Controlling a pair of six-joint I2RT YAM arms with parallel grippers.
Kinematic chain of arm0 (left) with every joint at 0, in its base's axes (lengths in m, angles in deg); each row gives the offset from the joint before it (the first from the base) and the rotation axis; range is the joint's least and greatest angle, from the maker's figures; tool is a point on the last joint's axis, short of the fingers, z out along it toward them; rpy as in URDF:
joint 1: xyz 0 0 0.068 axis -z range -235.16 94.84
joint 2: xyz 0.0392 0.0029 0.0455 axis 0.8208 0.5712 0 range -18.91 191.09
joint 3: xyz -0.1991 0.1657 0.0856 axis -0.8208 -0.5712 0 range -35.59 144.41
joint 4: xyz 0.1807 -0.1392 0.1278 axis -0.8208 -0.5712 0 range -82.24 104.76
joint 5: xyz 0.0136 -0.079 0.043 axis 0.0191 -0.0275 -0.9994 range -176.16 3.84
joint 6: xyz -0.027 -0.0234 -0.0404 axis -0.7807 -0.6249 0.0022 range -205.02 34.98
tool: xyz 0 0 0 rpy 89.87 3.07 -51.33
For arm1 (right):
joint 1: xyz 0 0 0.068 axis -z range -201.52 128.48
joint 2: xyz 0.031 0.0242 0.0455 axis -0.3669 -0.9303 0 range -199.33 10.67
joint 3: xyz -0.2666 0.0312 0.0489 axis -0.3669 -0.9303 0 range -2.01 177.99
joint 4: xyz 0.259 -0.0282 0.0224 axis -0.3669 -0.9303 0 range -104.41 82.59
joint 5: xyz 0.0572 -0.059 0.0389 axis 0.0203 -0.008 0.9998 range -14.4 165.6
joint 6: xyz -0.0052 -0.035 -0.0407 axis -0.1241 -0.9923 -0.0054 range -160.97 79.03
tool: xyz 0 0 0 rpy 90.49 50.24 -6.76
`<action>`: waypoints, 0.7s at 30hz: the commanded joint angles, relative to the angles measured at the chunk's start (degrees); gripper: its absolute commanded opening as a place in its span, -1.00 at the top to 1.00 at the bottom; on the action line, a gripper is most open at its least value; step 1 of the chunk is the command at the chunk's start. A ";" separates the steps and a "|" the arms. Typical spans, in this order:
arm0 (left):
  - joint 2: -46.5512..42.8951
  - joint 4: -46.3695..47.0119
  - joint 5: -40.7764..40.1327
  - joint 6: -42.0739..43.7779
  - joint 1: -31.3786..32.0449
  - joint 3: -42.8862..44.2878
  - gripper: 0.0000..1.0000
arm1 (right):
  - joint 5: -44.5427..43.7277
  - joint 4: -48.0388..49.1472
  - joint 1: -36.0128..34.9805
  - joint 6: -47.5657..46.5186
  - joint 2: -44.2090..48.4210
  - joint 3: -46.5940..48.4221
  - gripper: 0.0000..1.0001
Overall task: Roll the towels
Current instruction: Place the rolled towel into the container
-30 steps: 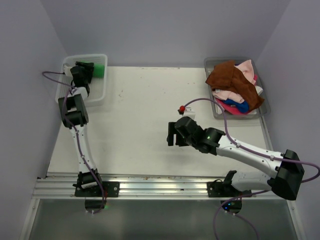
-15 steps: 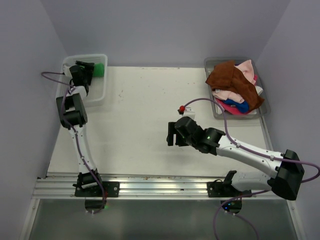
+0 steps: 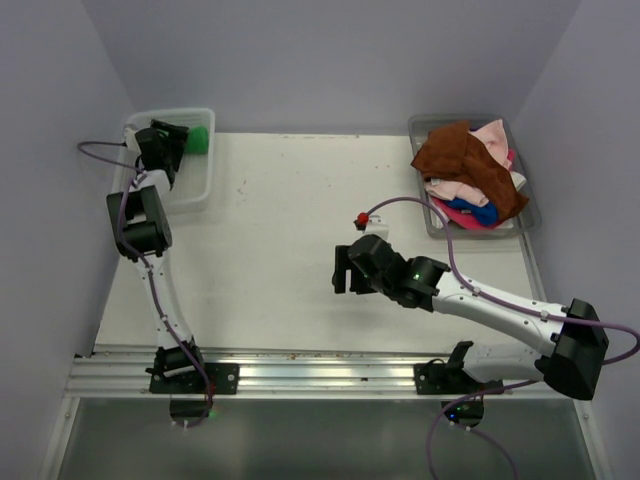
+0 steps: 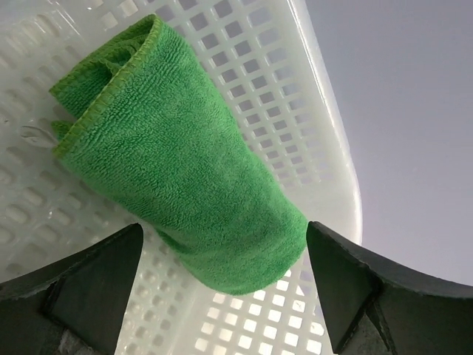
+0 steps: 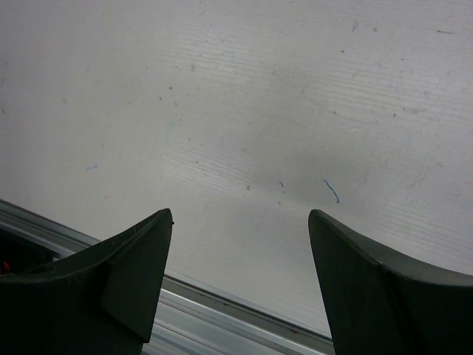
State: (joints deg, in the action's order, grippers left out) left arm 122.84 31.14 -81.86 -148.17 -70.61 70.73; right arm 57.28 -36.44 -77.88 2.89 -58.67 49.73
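A rolled bright green towel (image 4: 177, 170) lies in the white mesh basket (image 4: 318, 163) at the table's far left. My left gripper (image 4: 223, 228) hangs over its near end, open, with both fingers clear of the cloth. From above, the green towel (image 3: 199, 139) shows just right of the left gripper (image 3: 168, 142). Loose towels fill the tray at the far right: a rust brown one (image 3: 460, 160) on top, pink (image 3: 492, 135) and blue (image 3: 470, 212) under it. My right gripper (image 3: 343, 270) hovers open over bare table, also seen in the right wrist view as the right gripper (image 5: 240, 214), holding nothing.
The basket's rim (image 3: 195, 190) and the grey tray (image 3: 530, 222) sit at the back corners. A red connector (image 3: 363, 219) on the right arm's cable lies mid-table. A metal rail (image 3: 330, 372) runs along the near edge. Walls close in on both sides.
My left jaws have spread wider off the green towel, and the left arm has drawn slightly to the left. The right arm has stayed put.
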 commanded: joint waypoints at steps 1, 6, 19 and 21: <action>-6.83 -0.38 -1.13 5.05 -1.34 -0.77 -0.92 | 0.13 1.53 -0.59 -0.09 1.23 0.37 -0.56; -10.00 -2.14 -2.45 10.23 -1.26 -1.29 -0.96 | -0.22 2.05 -1.21 -0.18 2.01 0.02 -0.56; -24.66 -11.96 -3.32 20.26 0.58 -6.57 -0.98 | -5.47 0.04 -2.70 -1.66 4.39 -0.16 -0.57; -27.04 -15.22 -4.03 23.32 2.51 -6.48 -0.97 | -7.50 -2.58 -2.62 -2.02 4.92 0.63 -0.57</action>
State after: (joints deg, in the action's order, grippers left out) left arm 102.93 20.94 -84.07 -131.72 -70.58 64.28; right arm 55.02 -36.57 -80.39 2.05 -55.83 49.12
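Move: The green rolled towel already lies released in the white container, its middle about 2 cm ahead of the open left hand, 3 cm to its right and 5 cm below. The container's middle is some 4 cm back from that hand and 3 cm to its left, about 6 cm lower. From the right hand, which is waiting over the table, the towel lies roughly 48 cm ahead, 41 cm left and 10 cm lower. Upward and then increasingly back, the left hand leaves the rolled towel, easing off slowly before climbing about 12 cm out of the container and drawing back some 5 cm. The wrist rolls its left side up by roughly 15 degrees on the way, and the fingers stay wide open and empty. ##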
